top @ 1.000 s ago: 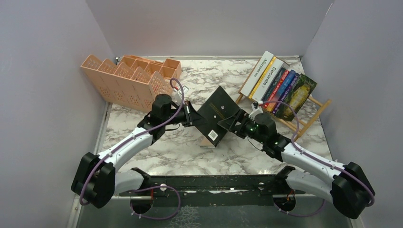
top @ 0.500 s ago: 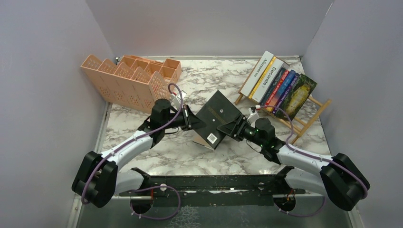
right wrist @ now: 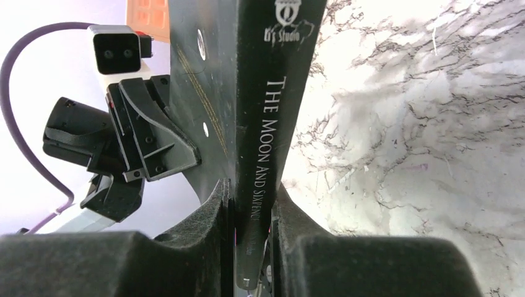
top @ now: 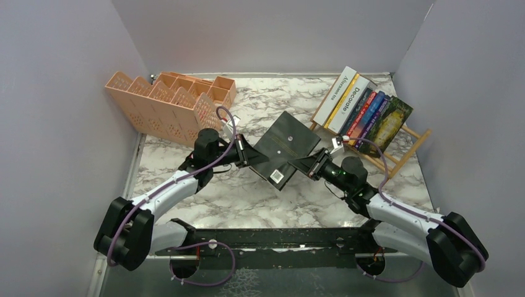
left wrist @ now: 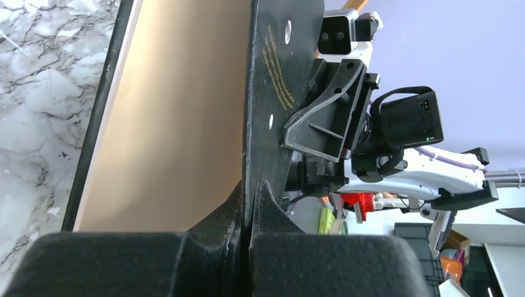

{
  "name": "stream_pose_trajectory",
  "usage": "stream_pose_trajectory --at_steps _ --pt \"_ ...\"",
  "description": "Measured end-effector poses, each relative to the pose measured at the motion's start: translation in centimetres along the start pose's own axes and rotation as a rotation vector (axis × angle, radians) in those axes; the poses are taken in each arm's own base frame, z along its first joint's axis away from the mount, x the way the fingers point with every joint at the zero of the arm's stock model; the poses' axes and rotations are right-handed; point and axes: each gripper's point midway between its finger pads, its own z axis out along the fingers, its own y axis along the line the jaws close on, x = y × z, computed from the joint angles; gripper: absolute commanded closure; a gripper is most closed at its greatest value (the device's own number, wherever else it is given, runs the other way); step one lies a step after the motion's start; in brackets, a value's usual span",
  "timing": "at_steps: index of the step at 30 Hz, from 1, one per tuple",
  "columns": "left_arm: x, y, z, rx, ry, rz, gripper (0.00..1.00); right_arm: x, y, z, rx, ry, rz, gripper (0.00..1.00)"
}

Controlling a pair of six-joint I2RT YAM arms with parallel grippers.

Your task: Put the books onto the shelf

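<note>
A black book (top: pixel 285 145) hangs tilted over the middle of the table, held from both sides. My left gripper (top: pixel 251 158) is shut on its thin back cover (left wrist: pixel 278 74), with the tan inside (left wrist: pixel 179 111) showing beside it. My right gripper (top: pixel 303 166) is shut on the spine (right wrist: pixel 266 111), a finger on each side of the white lettering. Several other books (top: pixel 362 111) lean in a row on the light-wood shelf (top: pixel 405 151) at the back right.
A peach lattice organizer (top: pixel 170 102) stands at the back left, close behind my left arm. Grey walls close in the left, back and right sides. Bare marble tabletop (top: pixel 247 192) lies under and in front of the held book.
My right gripper's jaws, open a second ago, have closed onto the black book's spine. The book has shifted slightly. The left grip has stayed shut.
</note>
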Motion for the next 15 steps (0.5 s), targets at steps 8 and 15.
stream_pose_trajectory --at_steps 8,15 --pt "0.2 -0.2 -0.2 0.006 0.007 0.024 0.37 -0.6 2.9 -0.9 -0.075 -0.016 -0.057 0.99" --pt "-0.6 -0.4 -1.7 -0.079 -0.013 0.110 0.15 -1.9 5.2 -2.4 -0.020 -0.018 -0.232 0.99"
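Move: The black book hangs between both hands: its middle is about 6 cm to the left hand's right, 2 cm ahead and slightly below, and about 2 cm left and 4 cm ahead of the right hand, level with it. The shelf's free end lies some 40 cm to the right hand's right, 6 cm ahead and 10 cm lower; the landscape-cover book, last in the row, is roughly 33 cm right, 13 cm ahead and 6 cm lower. The black book's cover is let go by the left fingers, which open from shut to nearly wide, that hand staying almost in place before easing left and up a centimetre or two. The right fingers keep their pinch across the spine and lift the book about 6 cm, drawing slightly back and right while the wrist rolls some 15 degrees, its forward-right side rising. ##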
